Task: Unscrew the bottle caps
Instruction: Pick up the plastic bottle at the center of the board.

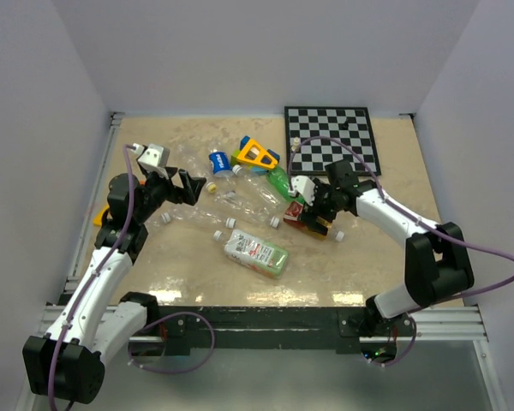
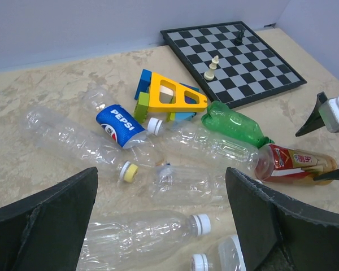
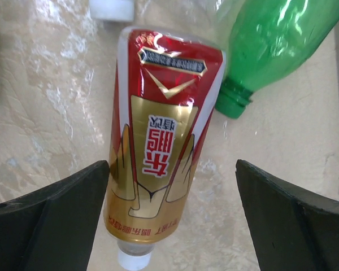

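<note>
My right gripper (image 3: 172, 164) stands open over a red-and-gold bottle (image 3: 158, 141) that lies on the table between its fingers, close to the left one. A white cap (image 3: 133, 259) sits on that bottle's neck at the bottom edge. In the top view this gripper (image 1: 319, 210) is right of centre. My left gripper (image 2: 161, 169) hangs open above a heap of clear bottles, holding nothing. Below it lie a clear bottle with a white cap (image 2: 201, 223), another white cap (image 2: 199, 262) and a yellow cap (image 2: 129, 171). A Pepsi bottle (image 2: 121, 125) has a blue cap (image 2: 154, 125).
A green bottle (image 3: 277, 45) with an open neck lies beside the red-and-gold one. A yellow and blue toy (image 1: 255, 156) and a chessboard (image 1: 332, 137) with small pieces sit at the back. A green-labelled bottle (image 1: 257, 253) lies near the front.
</note>
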You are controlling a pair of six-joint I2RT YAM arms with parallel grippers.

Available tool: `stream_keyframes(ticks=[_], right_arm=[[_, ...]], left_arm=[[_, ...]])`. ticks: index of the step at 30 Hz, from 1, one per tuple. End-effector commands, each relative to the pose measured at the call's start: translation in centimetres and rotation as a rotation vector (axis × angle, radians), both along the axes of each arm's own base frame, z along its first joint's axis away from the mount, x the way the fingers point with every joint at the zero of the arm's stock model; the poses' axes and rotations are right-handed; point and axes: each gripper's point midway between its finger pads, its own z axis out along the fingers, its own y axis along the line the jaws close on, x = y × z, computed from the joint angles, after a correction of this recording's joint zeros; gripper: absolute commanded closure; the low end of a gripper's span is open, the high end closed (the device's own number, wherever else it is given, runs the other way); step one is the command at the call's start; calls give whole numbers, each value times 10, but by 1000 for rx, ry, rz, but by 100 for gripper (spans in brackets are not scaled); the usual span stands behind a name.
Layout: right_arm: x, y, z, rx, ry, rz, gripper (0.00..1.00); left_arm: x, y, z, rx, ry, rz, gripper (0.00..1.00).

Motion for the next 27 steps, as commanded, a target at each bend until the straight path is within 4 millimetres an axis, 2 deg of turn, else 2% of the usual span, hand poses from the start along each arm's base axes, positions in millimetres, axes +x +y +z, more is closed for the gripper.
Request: stream_keyframes(ticks=[1, 4, 8, 11, 17, 23, 27], right_arm=[[2, -29, 6, -21, -26, -36, 2], [3, -47, -1, -39, -11, -62, 2], [-3, -56, -12, -61, -7, -57, 2], [-5, -57, -16, -67, -34, -32, 3], [-2, -47, -13, -34, -103, 75, 6], [0, -42, -20, -30, -97, 124, 18], [-1, -42, -28, -35, -66, 134, 34]], left_arm=[[0, -3, 21, -22, -63, -20, 0], [-1, -5, 21, -24, -64, -27, 0], [-2, -6, 21, -26, -63, -35, 0], [-4, -10, 22, -29, -67, -65, 0], [-9, -23, 21, -38, -66, -149, 0], [-18, -37, 19, -54, -63, -248, 0], [-22, -47, 17, -70, -48, -308, 0]])
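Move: The red-and-gold plastic bottle lies just under the right hand, its middle about 4 cm below, some 2 cm to the left and 1 cm back, with the cap end pointing right and back. From that hand the green bottle is about 9 cm ahead and 9 cm left, the clear bottle 3 cm ahead and 18 cm left, and the white-labelled bottle 10 cm back and 16 cm left. From the left hand, the red-and-gold bottle lies some 30 cm right, about level ahead, and 22 cm below. The right hand sweeps about 6 cm to the right while sinking some 3 cm, over the red-and-gold bottle towards its cap end, then eases about 1 cm back left as its wide-open fingers close by about a quarter onto both sides of the body near the neck. Meanwhile the left hand, open and empty, swings about 3 cm right and slightly back, turning roughly 10 degrees clockwise towards that bottle. ##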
